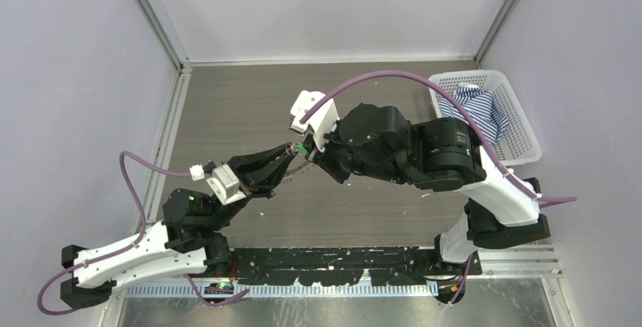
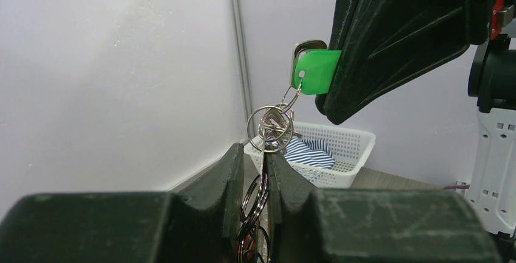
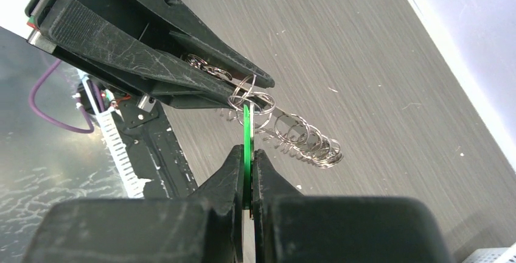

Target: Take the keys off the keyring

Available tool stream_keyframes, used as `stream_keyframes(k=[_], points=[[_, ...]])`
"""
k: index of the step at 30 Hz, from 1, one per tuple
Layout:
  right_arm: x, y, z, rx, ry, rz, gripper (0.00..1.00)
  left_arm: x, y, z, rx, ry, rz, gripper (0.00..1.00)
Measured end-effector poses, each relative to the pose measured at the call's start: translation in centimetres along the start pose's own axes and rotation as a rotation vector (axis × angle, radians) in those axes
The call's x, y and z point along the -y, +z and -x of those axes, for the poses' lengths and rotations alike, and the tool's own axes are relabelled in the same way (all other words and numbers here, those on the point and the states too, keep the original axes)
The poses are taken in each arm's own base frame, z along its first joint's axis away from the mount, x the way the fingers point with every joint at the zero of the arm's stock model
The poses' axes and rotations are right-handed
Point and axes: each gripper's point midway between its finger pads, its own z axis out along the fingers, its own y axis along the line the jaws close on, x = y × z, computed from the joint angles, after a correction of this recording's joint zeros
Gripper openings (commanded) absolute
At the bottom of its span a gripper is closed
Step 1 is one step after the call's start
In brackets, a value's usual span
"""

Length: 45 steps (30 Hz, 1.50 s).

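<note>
Both grippers meet in mid-air above the table's middle. My left gripper point(image 1: 285, 162) point(image 2: 260, 156) is shut on the keyring point(image 2: 263, 181), a thin silvery wire ring standing on edge between its pads. More linked rings point(image 2: 271, 126) rise from it to the green-headed key point(image 2: 314, 71) point(image 3: 246, 126). A silvery key head point(image 2: 308, 46) shows just behind the green one. My right gripper point(image 1: 308, 147) point(image 3: 246, 153) is shut on the green head, seen edge-on between its pads. A string of several silvery rings point(image 3: 304, 138) trails past the left fingers point(image 3: 140, 44). Other keys are hidden.
A white plastic basket point(image 1: 522, 126) point(image 2: 356, 144) holding a blue-striped cloth point(image 1: 473, 104) stands at the table's right edge. Grey walls and metal frame posts point(image 1: 155, 17) close in the back and sides. A black rail point(image 1: 333, 259) runs along the near edge between the arm bases.
</note>
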Motion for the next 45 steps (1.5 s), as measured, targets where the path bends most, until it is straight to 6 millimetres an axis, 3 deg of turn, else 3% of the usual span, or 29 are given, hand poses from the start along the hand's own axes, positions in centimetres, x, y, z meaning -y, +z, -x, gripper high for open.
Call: stream_keyframes(k=[8, 20, 35, 36, 39, 45], points=[[-0.5, 0.2, -0.1, -0.005, 0.029, 0.031, 0.01, 0.1, -0.1, -0.1, -0.004, 0.019, -0.011, 0.0], [0.9, 1.0, -0.3, -0.017, 0.107, 0.033, 0.01, 1.3, -0.5, -0.4, 0.007, 0.077, -0.098, 0.0], [1.0, 1.0, -1.7, -0.039, 0.148, 0.071, 0.01, 1.4, -0.5, -2.3, -0.133, 0.074, -0.105, 0.01], [1.1, 1.0, -2.0, -0.043, 0.149, 0.069, 0.01, 1.4, -0.5, -2.5, -0.145, 0.075, -0.109, 0.07], [1.2, 1.1, -2.3, -0.044, 0.152, 0.072, 0.01, 1.6, -0.6, -3.0, -0.194, 0.085, -0.125, 0.36], [1.6, 1.1, -1.3, 0.002, 0.166, 0.07, 0.01, 2.1, -0.9, -5.0, -0.285, 0.079, -0.145, 0.64]])
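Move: The left fingers are already shut on part of the keyring, and more of the ring hangs about 3 cm below and 1 cm to the right of that hand. The green key, joined by small rings, is roughly 3 cm to its right, level fore and aft, and some 3 cm higher. The right fingers already pinch the green key, about 1 cm ahead, left and below their hand point; the keyring part at the left grip is about 4 cm left, 1 cm back and 4 cm lower. The left hand keeps its hold while it eases back about 1 cm, then sinks away from the pinched green key, ending some 5 cm lower and 2 cm farther right, with its left side rolling up nearly 20 degrees and its fingers opening about halfway around the keyring only near the end. The right hand keeps its pinch on the green key, works forward about 2 cm, dips a couple of centimetres and comes partly back up, tipping over by roughly 10 degrees. ##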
